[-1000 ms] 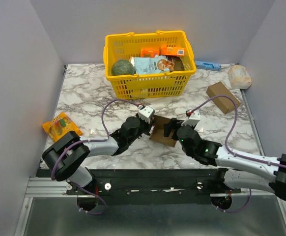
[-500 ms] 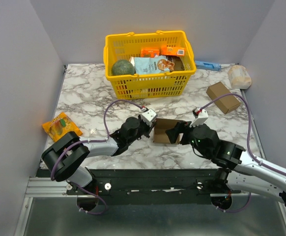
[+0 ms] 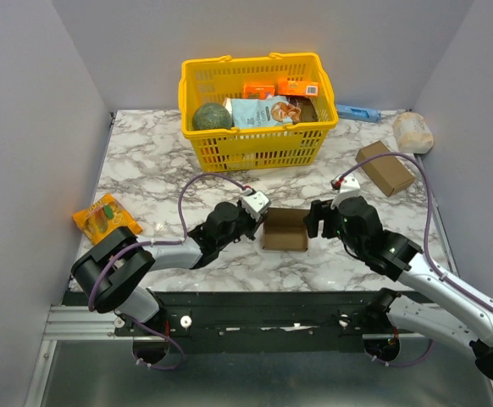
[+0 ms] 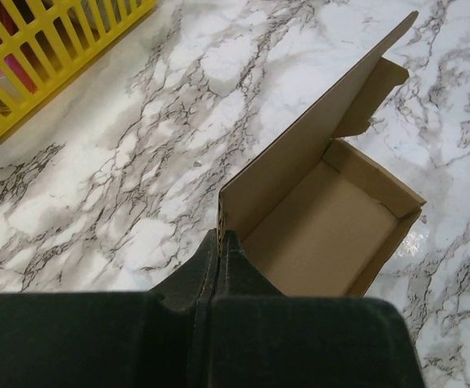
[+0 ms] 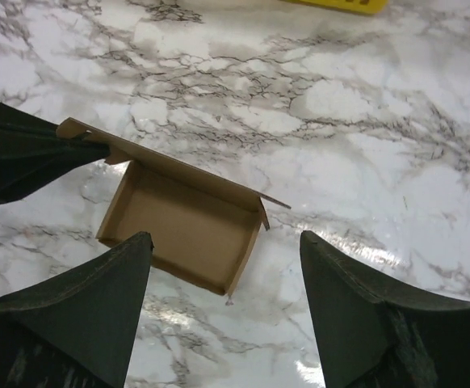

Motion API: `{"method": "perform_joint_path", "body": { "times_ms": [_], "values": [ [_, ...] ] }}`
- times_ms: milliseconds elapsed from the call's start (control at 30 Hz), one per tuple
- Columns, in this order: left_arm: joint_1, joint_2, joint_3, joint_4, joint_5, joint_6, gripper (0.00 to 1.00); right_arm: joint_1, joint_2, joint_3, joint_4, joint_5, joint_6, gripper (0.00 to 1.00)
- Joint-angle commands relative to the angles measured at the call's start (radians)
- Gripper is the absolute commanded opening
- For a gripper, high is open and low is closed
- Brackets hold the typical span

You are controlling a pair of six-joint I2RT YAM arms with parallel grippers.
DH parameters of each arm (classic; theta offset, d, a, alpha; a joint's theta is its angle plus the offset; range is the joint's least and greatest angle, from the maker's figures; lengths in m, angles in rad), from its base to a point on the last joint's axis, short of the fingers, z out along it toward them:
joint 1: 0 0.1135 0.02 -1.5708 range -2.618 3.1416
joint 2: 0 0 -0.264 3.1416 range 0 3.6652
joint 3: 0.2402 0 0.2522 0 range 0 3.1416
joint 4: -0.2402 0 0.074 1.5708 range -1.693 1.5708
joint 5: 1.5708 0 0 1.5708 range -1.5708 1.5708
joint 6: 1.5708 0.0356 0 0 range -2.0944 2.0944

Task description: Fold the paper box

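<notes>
The paper box (image 3: 285,231) is a small brown cardboard tray lying on the marble table between the two arms, its inside facing up. My left gripper (image 3: 258,222) is shut on the left corner of the box's raised back flap; in the left wrist view the gripper (image 4: 221,239) pinches the corner of the tall upright flap of the box (image 4: 324,230). My right gripper (image 3: 316,222) hangs open just right of the box, with nothing between its fingers. In the right wrist view the open gripper (image 5: 225,241) hovers over the near right corner of the box (image 5: 178,222), apart from it.
A yellow basket (image 3: 255,151) full of groceries stands behind the box. An orange snack packet (image 3: 104,216) lies at the left edge. A blocky brown carton (image 3: 384,167), a white bundle (image 3: 413,131) and a blue packet (image 3: 358,112) sit at the back right.
My right gripper has drawn back to the right, off the box. The box's right side now stands uncovered as an open tray. The left gripper has kept its grip.
</notes>
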State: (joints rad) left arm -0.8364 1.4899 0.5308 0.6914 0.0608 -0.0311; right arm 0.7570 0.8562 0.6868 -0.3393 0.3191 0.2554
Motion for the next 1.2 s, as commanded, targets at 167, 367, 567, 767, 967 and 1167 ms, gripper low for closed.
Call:
{"method": "perform_joint_path", "body": {
  "times_ms": [167,367,567,767,967,1167],
  "values": [
    [0.016,-0.034,0.031,-0.066,0.120,0.059,0.00,-0.005,0.133,-0.013,0.268,-0.138,-0.428,0.80],
    [0.017,-0.036,0.047,-0.090,0.136,0.076,0.00,-0.007,0.227,-0.015,0.330,-0.221,-0.571,0.82],
    [0.023,-0.022,0.057,-0.089,0.137,0.069,0.00,-0.005,0.271,-0.020,0.330,-0.311,-0.572,0.73],
    [0.025,-0.011,0.064,-0.069,0.152,0.050,0.00,-0.005,0.354,-0.004,0.342,-0.313,-0.539,0.40],
    [0.040,0.012,0.074,-0.064,0.146,0.036,0.05,-0.005,0.428,0.037,0.270,-0.362,-0.530,0.13],
    [0.092,0.001,0.058,-0.056,0.186,-0.013,0.38,-0.005,0.431,0.037,0.253,-0.390,-0.536,0.01]
  ]
}}
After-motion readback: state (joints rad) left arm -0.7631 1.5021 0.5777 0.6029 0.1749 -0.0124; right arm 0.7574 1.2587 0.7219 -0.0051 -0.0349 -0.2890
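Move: The right hand, open, has the box's raised far flap about 8 cm to its left, 3 cm ahead and 6 cm below. From the right hand, the box tray lies some 8 cm left, 2 cm back and 10 cm down, and the yellow basket about 27 cm ahead, 16 cm left. The left hand already pinches the flap's left end, so the flap's middle lies roughly 6 cm to that hand's right, at its height. Pinching the box's far flap, just right of the left gripper, the right fingers close almost fully after the hand swings some 9 cm left, a little forward, and 5 cm down, turning about 35 degrees counter-clockwise. The left hand keeps its pinch on the flap's left end, easing back about 1 cm, then opens partway and nudges forward-right 2 cm with its fingers still around that corner. ##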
